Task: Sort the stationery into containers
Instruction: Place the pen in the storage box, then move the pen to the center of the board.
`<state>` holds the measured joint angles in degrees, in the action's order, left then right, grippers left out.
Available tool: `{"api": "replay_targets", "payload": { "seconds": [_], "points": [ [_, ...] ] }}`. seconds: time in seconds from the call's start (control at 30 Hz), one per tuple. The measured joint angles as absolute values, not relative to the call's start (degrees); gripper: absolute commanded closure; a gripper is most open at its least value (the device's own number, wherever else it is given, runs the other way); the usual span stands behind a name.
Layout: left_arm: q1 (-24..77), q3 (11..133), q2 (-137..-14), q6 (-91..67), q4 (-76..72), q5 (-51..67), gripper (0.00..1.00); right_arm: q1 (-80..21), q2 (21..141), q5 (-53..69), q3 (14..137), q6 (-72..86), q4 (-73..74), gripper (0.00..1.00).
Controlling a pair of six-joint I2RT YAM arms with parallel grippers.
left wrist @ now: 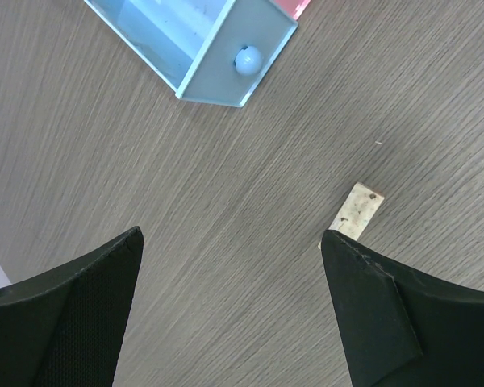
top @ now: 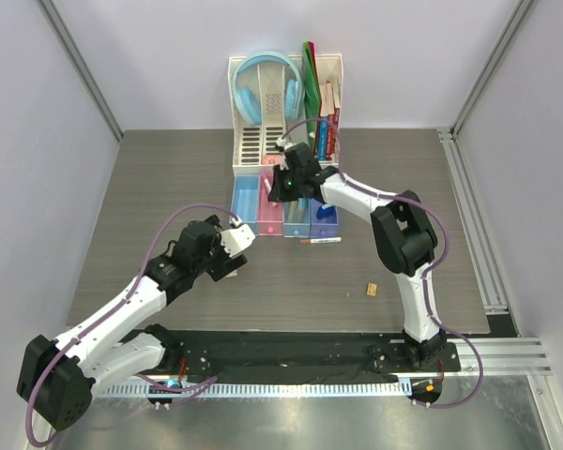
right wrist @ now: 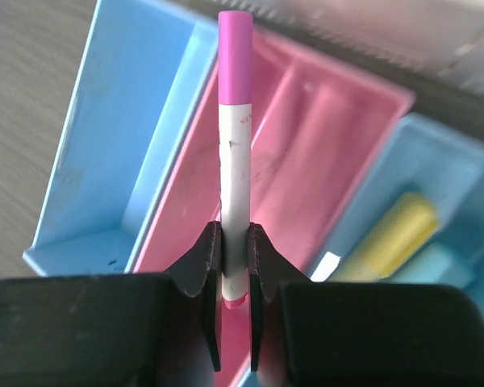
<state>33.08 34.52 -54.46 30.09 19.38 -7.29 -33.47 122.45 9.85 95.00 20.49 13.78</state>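
My right gripper (right wrist: 235, 242) is shut on the pink-tipped white pen (right wrist: 235, 121), which hangs over the pink bin (right wrist: 331, 129) of the row of containers (top: 283, 217). The blue bin (right wrist: 121, 121) lies left of it. The light blue bin (right wrist: 460, 169) on the right holds the yellow highlighter (right wrist: 395, 238). Seen from above, the right gripper (top: 283, 187) hovers at the far end of the bins. My left gripper (top: 239, 236) stands open and empty over bare table, near the blue bin's front end (left wrist: 226, 68). A tan block (left wrist: 360, 211) lies beside its right finger (left wrist: 371, 306).
The tall white organiser (top: 263, 112) with the light-blue headphones (top: 266, 89) and upright books (top: 321, 103) stands right behind the bins. A thin white marker (top: 321, 241) lies on the table at the front of the bins. The tan block (top: 370, 290) sits alone to the right.
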Motion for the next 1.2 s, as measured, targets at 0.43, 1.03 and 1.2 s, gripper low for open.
{"api": "replay_targets", "payload": {
  "seconds": [0.43, 1.03, 1.2],
  "points": [
    [32.91, 34.59, -53.93, 29.95, 19.57, -5.93, 0.1, -37.01, 116.11, 6.39, 87.85, 20.95, 11.99, 0.99],
    [32.88, 34.59, -54.65, 28.95, 19.55, -4.67, 0.08, -36.82, 113.95, 5.5, 85.58, 20.45, 10.41, 0.38],
    [32.86, 34.59, -55.27, 28.91, 19.57, -4.34, 0.08, -37.01, 112.46, 5.74, 85.6, 16.6, 12.6, 0.36]
  ]
}}
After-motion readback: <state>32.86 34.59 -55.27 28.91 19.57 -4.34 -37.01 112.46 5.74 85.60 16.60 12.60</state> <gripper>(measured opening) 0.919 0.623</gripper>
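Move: The pen is already gripped in the right hand, its magenta end pointing forward and left, over the storage box's pink compartment, whose middle lies about 1 cm ahead, 2 cm to the left and 6 cm below. Level with that middle, the empty blue compartment is some 6 cm to its left and the yellow highlighter 6 cm to its right. From the left hand, the pink compartment is roughly 17 cm ahead, 10 cm right and 9 cm lower. The pen is drawn back about 3.5 cm over the pink compartment by the right hand, which also swings slightly left and returns while rising a little. There the hand all but halts, its fingers open to a bit over half and let go of the pen; it then starts to lift clear, ending some 2.5 cm higher than it began. ##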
